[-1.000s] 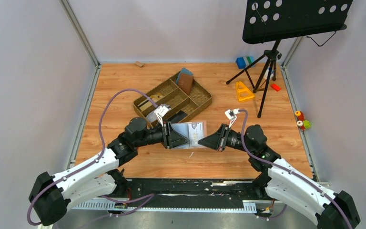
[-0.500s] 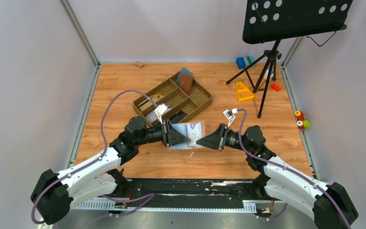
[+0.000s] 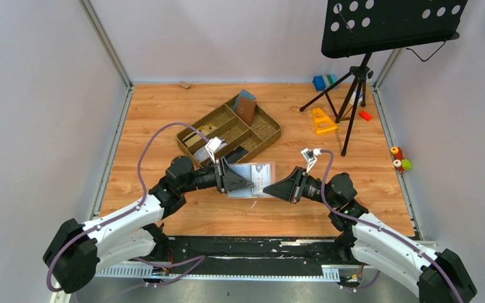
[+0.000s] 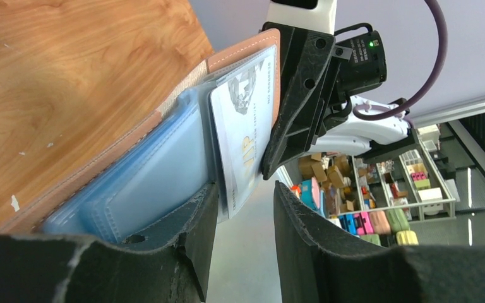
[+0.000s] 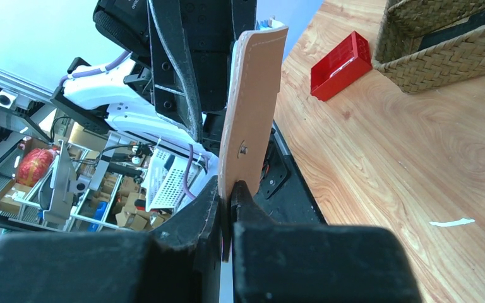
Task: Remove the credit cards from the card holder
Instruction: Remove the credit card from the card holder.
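The card holder hangs open above the table between both grippers. It is tan outside and blue-grey inside. My right gripper is shut on its tan flap, gripping the holder's right edge. A pale credit card sticks partway out of an inner pocket. My left gripper stands open at the holder's left side. The card's lower corner sits just inside the gap, beside the left finger. The right finger is clear of the card.
A woven tray lies behind the holder, with a brown and a blue wallet propped at its far end. A red block lies near the tray. A music stand's tripod, an orange triangle and small toys stand at the right.
The holder and both grippers have shifted slightly to the right. The right arm has drawn back a little, and the holder stays in the right gripper.
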You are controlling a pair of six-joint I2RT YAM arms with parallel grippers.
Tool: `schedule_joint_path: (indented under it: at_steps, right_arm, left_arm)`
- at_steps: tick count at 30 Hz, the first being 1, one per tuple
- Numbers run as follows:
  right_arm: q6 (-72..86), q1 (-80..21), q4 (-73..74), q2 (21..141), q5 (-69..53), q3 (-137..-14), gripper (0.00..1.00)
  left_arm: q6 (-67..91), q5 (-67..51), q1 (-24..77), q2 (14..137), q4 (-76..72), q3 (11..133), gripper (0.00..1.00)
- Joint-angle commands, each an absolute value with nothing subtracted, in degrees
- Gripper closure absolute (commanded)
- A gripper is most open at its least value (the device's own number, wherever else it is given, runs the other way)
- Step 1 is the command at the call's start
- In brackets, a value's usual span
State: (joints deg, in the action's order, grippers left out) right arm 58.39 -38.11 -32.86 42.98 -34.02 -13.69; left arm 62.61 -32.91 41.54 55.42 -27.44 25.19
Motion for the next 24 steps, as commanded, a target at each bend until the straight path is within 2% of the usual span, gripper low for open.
schedule_joint_path:
  at_steps: [1, 9, 14, 17, 24]
  right_arm:
    - [59.6, -38.9, -46.5, 41.6, -36.1, -14.2, 1.00]
    - [62.4, -38.8, -55.1, 46.4, -38.1, -13.7, 1.00]
    - [64.5, -38.9, -60.1, 49.9, -38.5, -13.0, 1.00]
    - [65.8, -38.9, -62.9, 52.1, -38.6, -12.4, 1.00]
    - [65.3, -38.9, -59.8, 53.5, -38.0, -11.9, 1.00]
  left_arm:
    - [62.3, -31.3, 41.0, 56.9, -25.9, 24.3, 0.54]
    - [65.7, -33.8, 41.0, 59.1, -31.3, 23.5, 0.54]
    - [70.4, -35.0, 41.0, 60.1, -41.3, 21.5, 0.57]
    - [73.0, -34.6, 41.0, 59.7, -46.6, 20.5, 0.64]
    - [76.7, -35.9, 41.0, 61.3, -56.2, 19.9, 0.88]
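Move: The credit card lies loosely between the left hand's open fingertips, its middle about 3 cm to the right and 1 cm ahead, at the same height. The card holder's middle is about 1 cm ahead of this hand, straight in line and roughly 1 cm lower. The woven box sits some 20 cm ahead, 8 cm left and 17 cm below. From the right hand, gripping the holder's edge, the card is 3 cm ahead and 1 cm left, level with it. Almost in place, the left hand closes its half-open fingers and pinches the near end of the credit card where it lies against its sleeve, then rises about 1 cm, its fingertips tilting up some 10 degrees. The right hand keeps its pinch on the holder's edge, lifting it about 1.5 cm with a slight drift left and its own tips tilting up a little. ##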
